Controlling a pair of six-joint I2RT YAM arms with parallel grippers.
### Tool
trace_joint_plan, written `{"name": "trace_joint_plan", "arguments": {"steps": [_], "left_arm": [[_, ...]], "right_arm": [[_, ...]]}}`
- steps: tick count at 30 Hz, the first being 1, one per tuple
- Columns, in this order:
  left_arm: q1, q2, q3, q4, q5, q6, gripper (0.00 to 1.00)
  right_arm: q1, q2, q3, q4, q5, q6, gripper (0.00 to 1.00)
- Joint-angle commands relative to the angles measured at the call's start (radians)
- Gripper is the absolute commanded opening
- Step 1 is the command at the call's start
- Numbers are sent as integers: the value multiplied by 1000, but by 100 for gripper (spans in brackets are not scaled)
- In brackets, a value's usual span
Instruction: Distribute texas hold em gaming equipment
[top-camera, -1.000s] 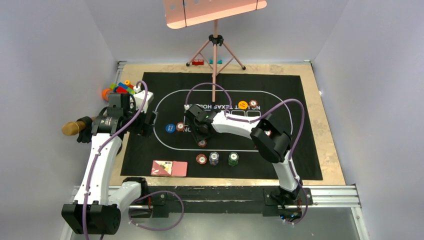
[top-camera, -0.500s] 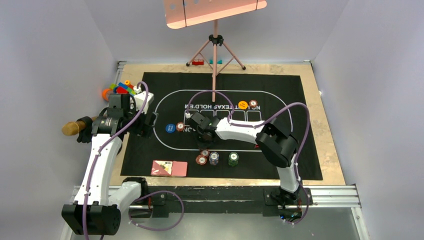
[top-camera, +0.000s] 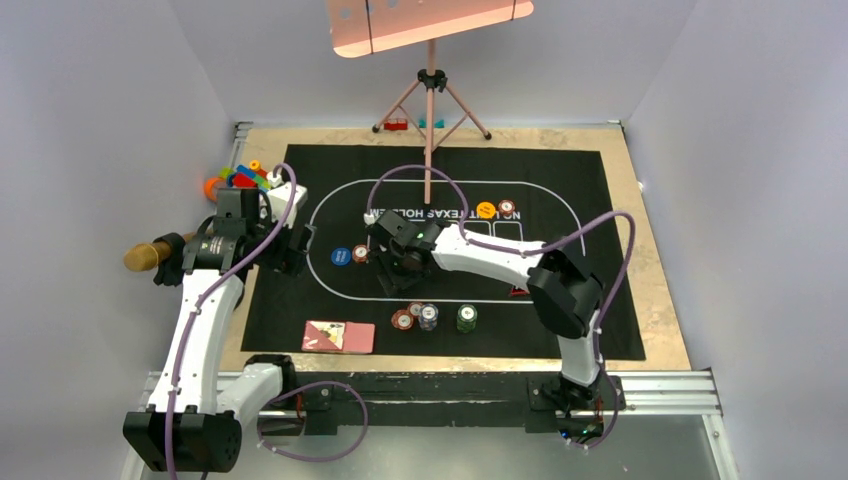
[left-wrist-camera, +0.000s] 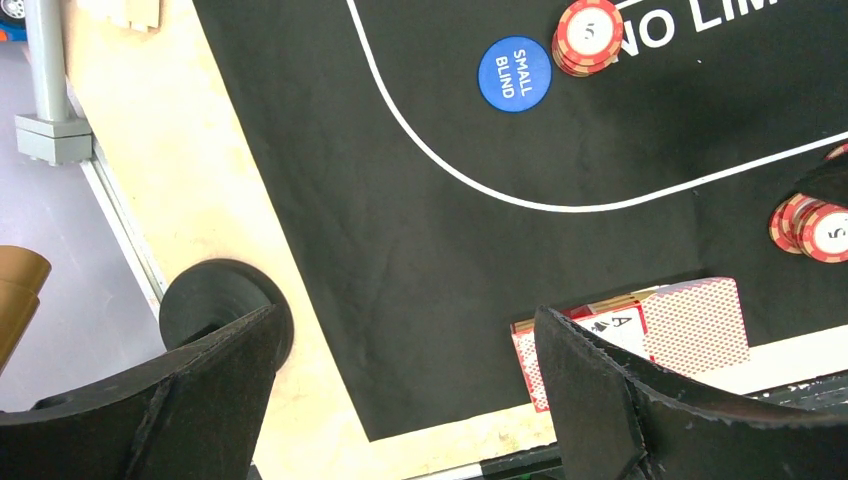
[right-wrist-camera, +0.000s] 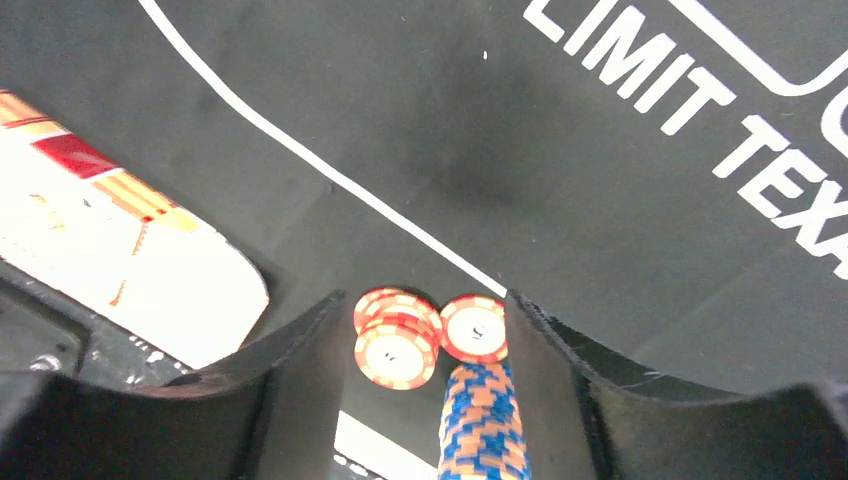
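My right gripper (top-camera: 398, 275) (right-wrist-camera: 425, 302) hovers open over the mat's oval, just behind the near row of poker chips, holding nothing. Past its fingers lie a leaning red chip stack (right-wrist-camera: 397, 340) (top-camera: 403, 320), a single red chip (right-wrist-camera: 474, 328) (top-camera: 414, 308) and a blue-grey stack (right-wrist-camera: 483, 425) (top-camera: 428, 317). A green stack (top-camera: 467, 318) stands to their right. My left gripper (top-camera: 295, 250) (left-wrist-camera: 400, 335) is wide open above the mat's left edge. Pink-backed playing cards (left-wrist-camera: 690, 320) (top-camera: 338, 336) lie near the front. The blue button (left-wrist-camera: 514, 73) (top-camera: 341, 256) sits beside a red stack (left-wrist-camera: 588, 35) (top-camera: 360, 253). The orange button (top-camera: 486, 210) has a red chip (top-camera: 507, 207) beside it.
The black printed mat (top-camera: 330, 300) covers the wooden tabletop (top-camera: 650, 260). Colourful toy blocks (top-camera: 240, 176) lie at the far left corner. A pink tripod stand (top-camera: 430, 110) rises at the back centre, and a brown cylinder (top-camera: 148, 256) sticks out left of my left arm.
My right gripper carried a red chip from the oval's edge to beside the near red stack, opened, and drew back over the oval. The left arm has not moved.
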Motion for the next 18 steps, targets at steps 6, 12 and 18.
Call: {"name": "trace_joint_plan", "arguments": {"steps": [6, 12, 18], "left_arm": [[7, -15, -6, 18, -5, 18, 100], [7, -12, -3, 17, -1, 16, 100], [7, -8, 0, 12, 1, 13, 100]], "right_arm": [[3, -232, -61, -38, 86, -23, 77], [30, -318, -199, -21, 63, -26, 83], [78, -319, -255, -15, 72, -29, 84]]}}
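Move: The stack of blue 10 chips I'm going for stands about 6 cm back and 6 cm to the right of my right hand, its middle some 3 cm lower. The single red chip lies about 4 cm back and 3 cm right, the red chip stack about 6 cm straight back, and the green stack 6 cm back and 14 cm right. From my left hand the blue stack is roughly 7 cm back, 30 cm right and 16 cm down. Already clear of the red chips, I lift my right hand about 7 cm, then swing it some 5 cm right and 4 cm back towards the blue stack while sinking again by about half of that rise. On the way my fingers spread from half open to nearly wide, so they hang over the blue stack, one on either side of it, with nothing held. ##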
